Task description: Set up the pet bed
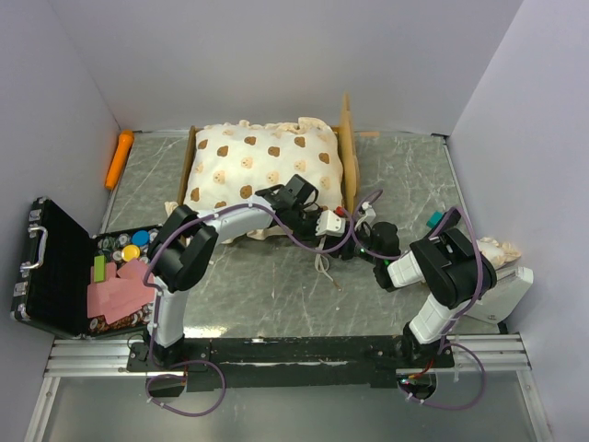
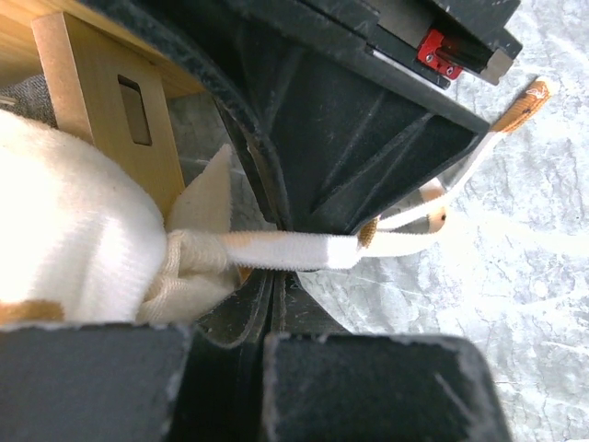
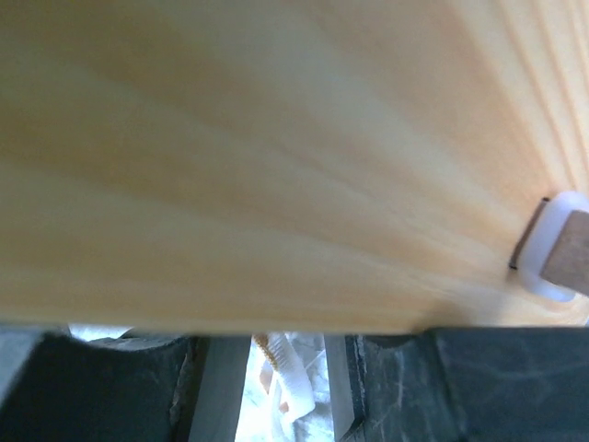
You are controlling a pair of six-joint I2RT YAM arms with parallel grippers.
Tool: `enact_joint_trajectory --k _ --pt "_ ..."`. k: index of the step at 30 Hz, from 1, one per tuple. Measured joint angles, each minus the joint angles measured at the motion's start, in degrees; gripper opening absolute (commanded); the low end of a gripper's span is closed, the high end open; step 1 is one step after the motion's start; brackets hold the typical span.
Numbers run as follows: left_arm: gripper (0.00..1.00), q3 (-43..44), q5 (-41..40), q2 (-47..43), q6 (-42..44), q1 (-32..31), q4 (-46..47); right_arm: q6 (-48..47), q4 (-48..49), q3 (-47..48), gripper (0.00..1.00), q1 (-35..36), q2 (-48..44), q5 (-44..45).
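The pet bed [image 1: 191, 157] stands at the back of the table, its wavy headboard [image 1: 348, 147] on the right. The cream bear-print mattress [image 1: 262, 166] lies in it. My left gripper [image 1: 311, 221] is at the mattress's near right corner. In its wrist view the left gripper [image 2: 272, 287] is shut, and a white tie strap [image 2: 304, 250] from the gathered corner [image 2: 179, 267] runs straight across its tips. My right gripper [image 1: 348, 241] sits just right of it. The right gripper [image 3: 287, 368] stands open under a wood panel [image 3: 276, 157], with a strap [image 3: 293, 379] showing in the gap. The matching pillow [image 1: 497, 249] lies far right.
An open black hard case [image 1: 55, 267] holding small coloured items lies at the left edge. An orange object [image 1: 120, 158] rests at the back left. The right arm's black body [image 2: 368, 120] crowds the left wrist view. Walls close in on three sides.
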Motion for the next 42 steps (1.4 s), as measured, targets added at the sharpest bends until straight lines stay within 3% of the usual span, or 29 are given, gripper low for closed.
enact_joint_trajectory --k 7,15,25,29,36,42 --pt "0.01 0.0 1.3 0.0 0.2 0.2 0.0 0.0 -1.2 0.4 0.38 0.0 0.0 0.1" --pt "0.01 0.1 2.3 0.1 0.1 0.4 0.8 -0.4 -2.8 2.1 0.00 1.1 1.6 -0.1" --pt "0.02 -0.1 1.8 0.1 0.1 0.3 1.5 -1.4 -4.7 1.7 0.00 2.0 -0.4 2.8" --pt "0.19 -1.0 0.0 0.0 -0.6 -0.1 3.8 -1.6 -5.5 0.0 0.00 2.2 -3.1 5.7" --pt "0.36 -1.5 -2.4 -0.4 -0.8 -0.8 2.3 -2.1 -5.8 -2.0 0.00 2.2 -6.2 8.5" --pt "0.43 -1.4 -3.0 -2.9 -0.3 -0.8 -3.0 -3.0 -8.8 -1.8 0.00 2.2 -7.8 10.1"
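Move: The right hand hangs half open just beside the left. The stretch of white strap it goes for lies about 1 cm to its left and 1 cm lower. The near end of the headboard stands some 5 cm ahead and 2 cm to the right; the cover's near corner is roughly 6 cm ahead and 4 cm left. From the left hand, already shut on the strap, that same stretch lies about 2 cm to the right, with the loose tail some 6 cm back and 4 cm down. Edging left and down by about 1 cm, the right hand shuts its fingers on the strap beside the left hand, which keeps its pinch meanwhile. Then the right draws back to its right by some 2.5 cm, turning slightly clockwise and keeping hold, while the left opens to nearly half, lets go of the strap and backs off left and towards the base by a couple of centimetres. ##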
